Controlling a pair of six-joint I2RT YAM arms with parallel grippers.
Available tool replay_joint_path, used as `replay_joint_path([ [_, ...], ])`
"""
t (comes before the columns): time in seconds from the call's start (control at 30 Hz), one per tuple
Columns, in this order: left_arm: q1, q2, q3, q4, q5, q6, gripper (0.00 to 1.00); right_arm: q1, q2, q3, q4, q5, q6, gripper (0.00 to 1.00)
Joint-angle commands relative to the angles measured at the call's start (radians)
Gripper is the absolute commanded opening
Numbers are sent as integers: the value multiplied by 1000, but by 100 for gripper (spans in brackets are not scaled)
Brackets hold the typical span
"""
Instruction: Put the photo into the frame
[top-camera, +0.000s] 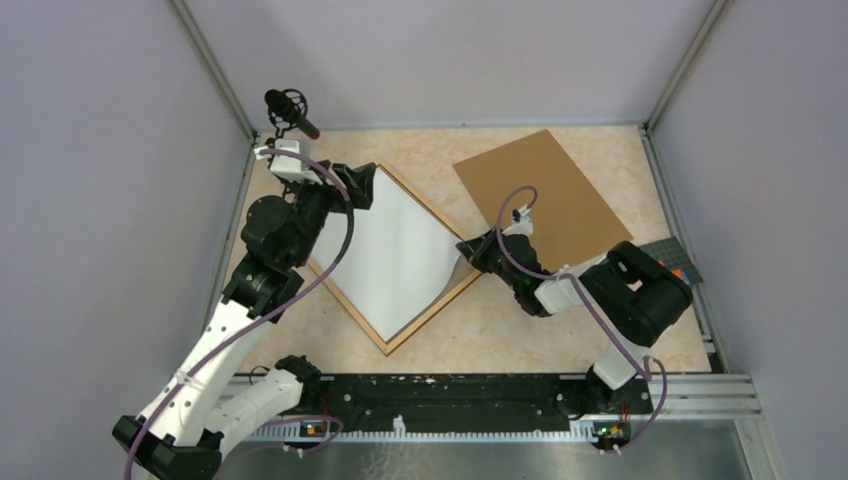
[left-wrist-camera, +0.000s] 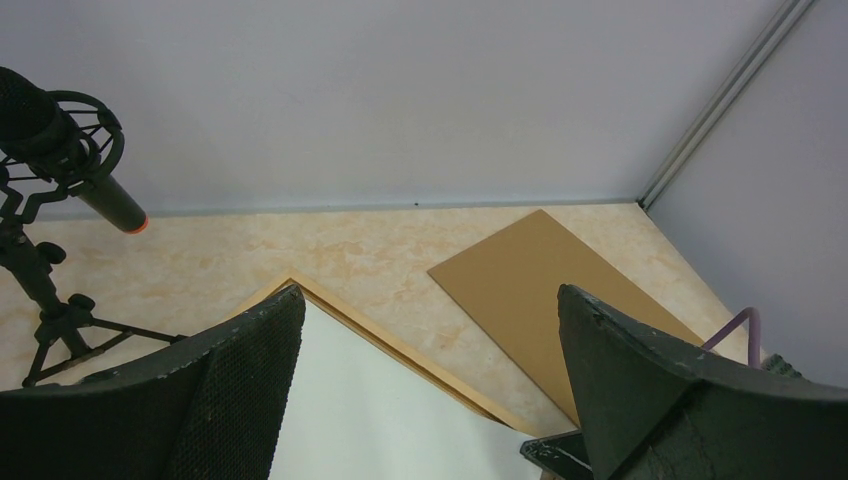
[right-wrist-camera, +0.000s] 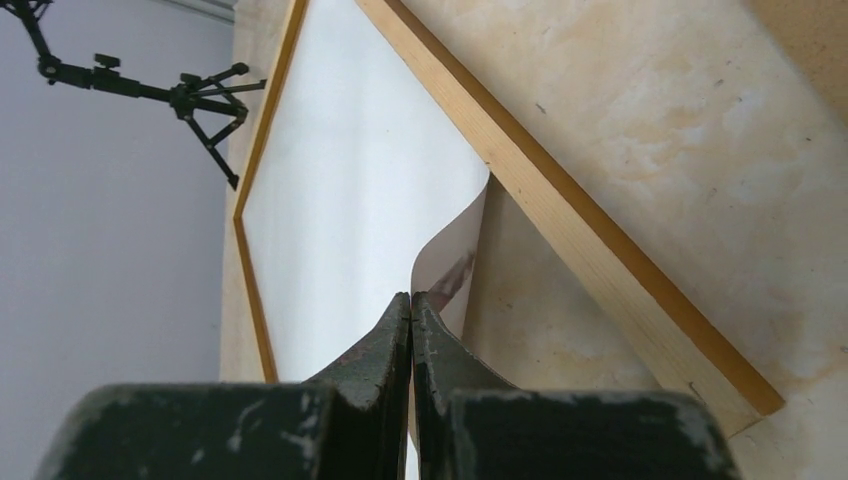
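The photo lies white back up inside the light wood frame, which sits turned like a diamond on the table. My right gripper is shut on the photo's right corner, which is lifted and curled over the frame's edge. In the right wrist view the closed right gripper pinches the photo, its printed side showing on the curl, beside the frame. My left gripper hangs open over the frame's far corner. In the left wrist view the left gripper has the photo and the frame beneath it.
A plain brown backing board lies flat at the back right, also seen as the board in the left wrist view. A black microphone on a tripod stands at the back left corner. Grey walls close in three sides.
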Motion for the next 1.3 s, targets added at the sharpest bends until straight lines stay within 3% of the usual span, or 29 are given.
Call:
replay_joint_path([
  [0.0,3,-1,-5,55,9,-9,99,26,-72,65,-164,89,-79,5],
  [0.17,4,0,-5,55,12,-10,99,41,-159,196,-561,189,-223,40],
  [0.27,2,3,-9,57,3,-5,99,40,-231,292,-805,221,-474,58],
  [0.37,2,6,-8,54,-3,-4,99,31,-343,358,-1099,392,-666,81],
  [0.5,2,-2,-8,58,37,-25,99,-17,-497,393,-1278,513,-911,97],
  [0.6,2,4,-10,58,49,-36,99,-105,-557,399,-1328,498,-976,98],
  [0.7,0,23,-22,66,61,-52,99,-190,-548,454,-1404,501,-908,99],
  [0.87,-22,131,-22,66,155,-118,99,-380,-460,519,-1378,132,-787,98],
  [0.93,-38,241,0,54,270,-141,99,-439,-409,507,-1281,-10,-808,97],
  [1.1,-65,595,191,-122,638,-227,99,-564,-224,650,-1221,-60,-780,96],
  [1.2,-88,751,246,-77,825,-362,99,-677,-136,694,-1177,-183,-701,95],
  [1.27,-133,824,249,15,862,-457,99,-739,-105,686,-1107,-256,-682,95],
])
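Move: The right hand still pinches the photo's raised corner. From this hand the frame's right corner is about 7 cm to the right and 2 cm back, and the photo's middle, inside the frame, about 18 cm left and level. The brown board's middle lies some 19 cm right and 12 cm ahead; all are about 5 cm lower. From the high left hand, that board's middle is roughly 39 cm right, 13 cm ahead and 36 cm down. Open the right gripper wide to let go of the photo's corner, then swing it about 25 cm right, rising and rolling its left side down. Roll partly back as you sink and carry it forward over the brown board. Late on, bring the open left gripper some 20 cm down and nearly as far right, towards the board, tipping its fingers down and turning clockwise. ##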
